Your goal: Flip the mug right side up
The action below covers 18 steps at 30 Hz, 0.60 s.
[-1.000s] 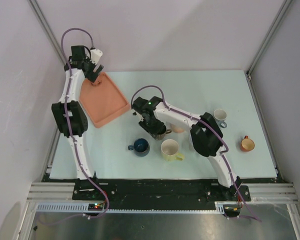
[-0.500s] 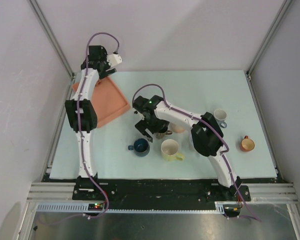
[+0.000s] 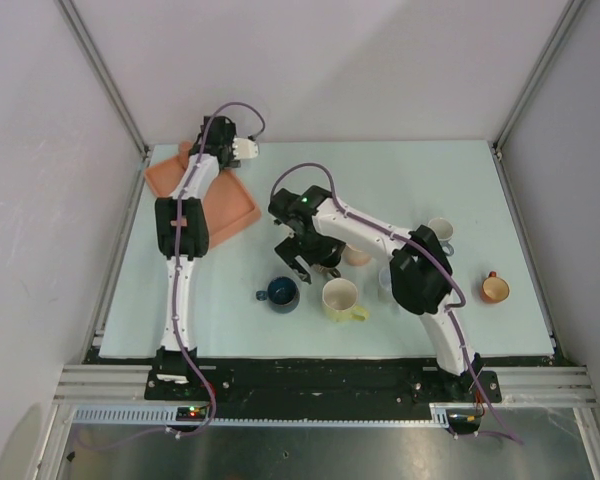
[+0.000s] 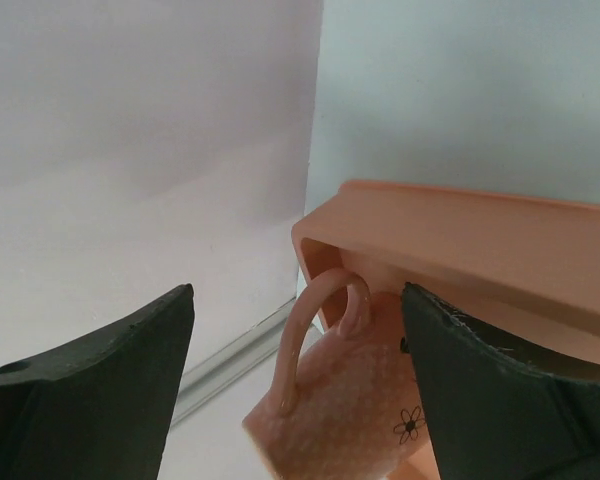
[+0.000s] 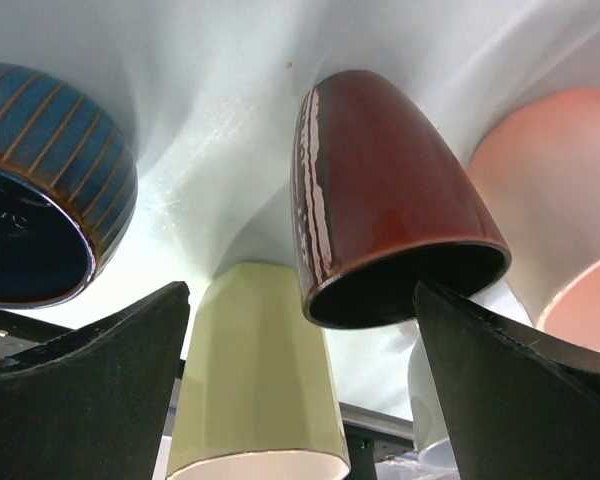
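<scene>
A dark red mug (image 5: 390, 190) stands on the table with its mouth up, in front of my right gripper (image 5: 300, 300). That gripper is open and its black fingers (image 5: 100, 380) are apart from the mug. From above, the right gripper (image 3: 305, 262) covers most of the mug (image 3: 327, 268). My left gripper (image 3: 242, 148) hovers at the back of the orange tray (image 3: 230, 210). In the left wrist view a pink speckled mug (image 4: 350, 400) with a small flower leans by the tray's corner (image 4: 320, 240). It sits between the wide jaws of the left gripper (image 4: 298, 295).
Around the dark mug stand a blue striped cup (image 3: 280, 292), a pale yellow mug (image 3: 340, 298) and a plain pink mug (image 3: 357, 256). Farther right are a white mug (image 3: 440, 232) and an orange mug (image 3: 494, 289). Walls and an aluminium frame close in the table's back and sides.
My right gripper has opened and let go of the dark red mug. My left arm has swung right, from the tray's far left corner to its back right. The tray has not shifted.
</scene>
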{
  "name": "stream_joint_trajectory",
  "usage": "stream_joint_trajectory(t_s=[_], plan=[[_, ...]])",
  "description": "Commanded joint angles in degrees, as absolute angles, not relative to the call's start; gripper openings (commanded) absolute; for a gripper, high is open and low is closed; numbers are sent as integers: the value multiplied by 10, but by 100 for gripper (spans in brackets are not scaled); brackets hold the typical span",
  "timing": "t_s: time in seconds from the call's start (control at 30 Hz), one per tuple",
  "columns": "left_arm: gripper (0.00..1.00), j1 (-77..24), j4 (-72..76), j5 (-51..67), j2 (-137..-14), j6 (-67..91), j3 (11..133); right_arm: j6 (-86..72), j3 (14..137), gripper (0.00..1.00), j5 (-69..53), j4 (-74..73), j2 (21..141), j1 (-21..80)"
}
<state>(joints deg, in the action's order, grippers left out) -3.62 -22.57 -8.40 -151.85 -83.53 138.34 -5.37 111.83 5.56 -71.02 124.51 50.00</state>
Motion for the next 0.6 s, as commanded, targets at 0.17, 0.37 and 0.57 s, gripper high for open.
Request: stream_joint_trajectory(t_s=[0.17, 0.37, 0.57], plan=[[78, -26, -150, -120, -1541, -945, 1408, -68, 1177, 99, 69, -764, 1215, 500], [60, -15, -143, -135, -1555, -985, 1401, -61, 1215, 99, 73, -791, 1228, 502], [47, -8, -143, -124, -1494, -960, 1292, -56, 1239, 99, 84, -804, 1230, 497]])
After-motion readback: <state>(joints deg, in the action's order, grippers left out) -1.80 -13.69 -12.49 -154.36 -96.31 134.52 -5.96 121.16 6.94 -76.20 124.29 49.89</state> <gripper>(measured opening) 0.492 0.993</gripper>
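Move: The left hand's salmon mug lies about 3 cm left of it, 2 cm ahead and 3 cm below, in the far end of the tray, whose middle is some 14 cm back and 3 cm right, 7 cm down. From the open right hand the maroon mug, leaning, is 2 cm ahead, 2 cm right and 4 cm lower; at its height stand the navy mug 7 cm back and 8 cm left, green mug 9 back, 6 right, and peach mug 3 ahead, 10 right. The left hand slips some 3.5 cm left towards the salmon mug, edging about a centimetre forward and late on sinking 2 cm, while it rolls its left side up 10 to 15 degrees and draws its fingers from nearly wide to about half open around the mug's handle. The right hand, already let go and wide open, backs straight up about 4 cm off the maroon mug, easing a centimetre forward towards the end. ##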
